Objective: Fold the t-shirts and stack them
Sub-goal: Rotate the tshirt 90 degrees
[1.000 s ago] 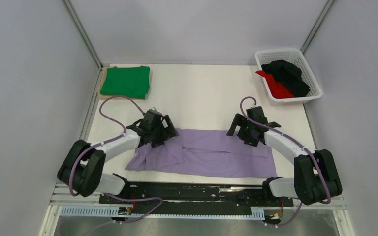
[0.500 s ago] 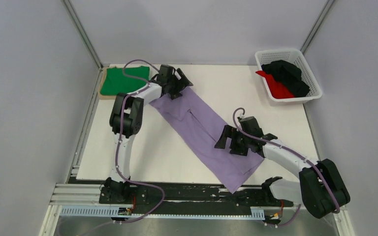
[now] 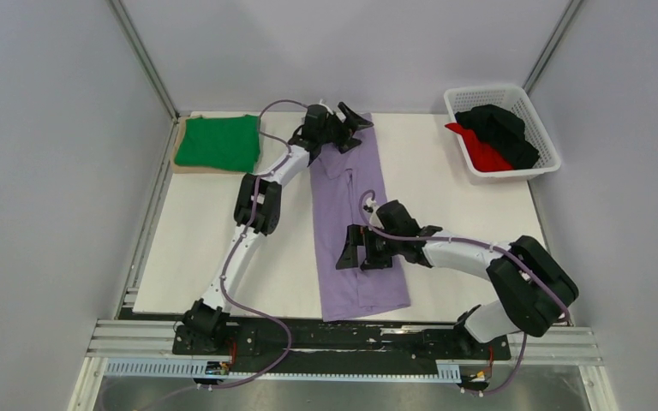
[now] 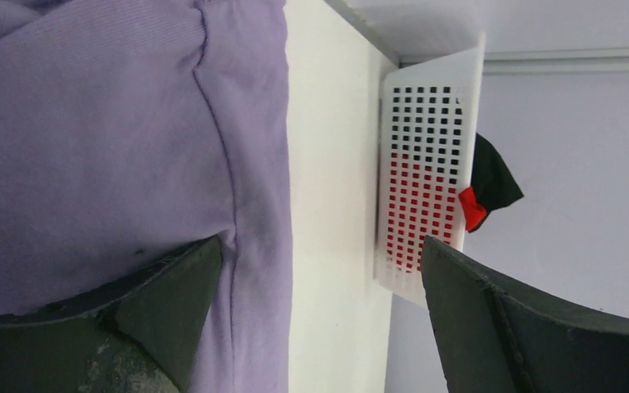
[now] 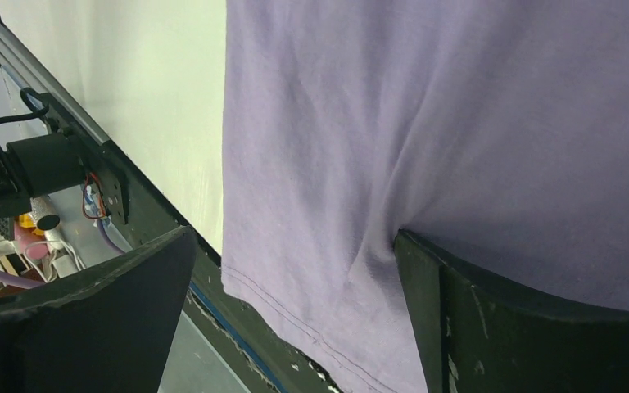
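Observation:
The lilac-purple t-shirt lies folded into a long strip running from the far middle of the table to its near edge. My left gripper is at the strip's far end, open, with one finger against the cloth; the left wrist view shows its jaws wide apart. My right gripper is over the strip's near half, open, with one finger pressing the cloth and the jaws wide apart. A folded green t-shirt lies at the far left. Black and red shirts lie in the basket.
The white lattice basket stands at the far right and also shows in the left wrist view. A tan board lies under the green shirt. The shirt's hem hangs over the table's near edge above the black rail.
The purple shirt has swung from lying crosswise to lying lengthwise. My left gripper moved far back and right with its end. My right gripper moved left and nearer with the other end.

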`<state>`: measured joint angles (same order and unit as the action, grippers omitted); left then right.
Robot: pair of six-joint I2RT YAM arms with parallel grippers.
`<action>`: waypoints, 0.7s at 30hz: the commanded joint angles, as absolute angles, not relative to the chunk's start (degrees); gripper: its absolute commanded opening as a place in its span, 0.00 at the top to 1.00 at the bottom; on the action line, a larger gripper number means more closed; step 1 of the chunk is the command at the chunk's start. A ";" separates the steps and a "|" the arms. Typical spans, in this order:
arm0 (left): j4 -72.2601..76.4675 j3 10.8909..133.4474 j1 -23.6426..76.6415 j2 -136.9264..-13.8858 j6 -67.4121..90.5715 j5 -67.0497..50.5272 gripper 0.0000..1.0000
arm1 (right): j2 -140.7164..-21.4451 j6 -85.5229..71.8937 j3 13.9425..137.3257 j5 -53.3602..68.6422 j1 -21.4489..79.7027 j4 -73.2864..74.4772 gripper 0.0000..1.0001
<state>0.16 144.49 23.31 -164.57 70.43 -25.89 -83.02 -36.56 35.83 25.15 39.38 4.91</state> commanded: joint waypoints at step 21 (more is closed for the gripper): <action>-26.90 86.55 35.68 -98.18 32.77 -2.78 0.00 | -52.85 -40.67 38.84 3.18 34.14 42.56 0.00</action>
<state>-22.59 106.10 28.80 -116.57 41.06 -11.53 -53.98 -37.78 40.66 2.39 34.54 30.83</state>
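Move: The purple t-shirt lies lengthwise away from the robot, with the left hand at its far end and the right hand over its nearer half. Its middle is about 28 cm back and 4 cm left of the left hand, some 3 cm below. From the left hand, the green folded shirt is about 40 cm left and 3 cm back, and the basket some 35 cm right, level with it. From the right hand, the t-shirt's middle is about 15 cm straight ahead, 3 cm down. Both open grippers come free of the cloth they were resting on. The left lingers at the far end, then pulls back and up about 14 cm each way, drifting left as its left side rolls up some 30 degrees. The right lifts about 9 cm and draws right as far over the t-shirt's right edge, edging slightly forward, its wrist tipping up and swinging clockwise. ##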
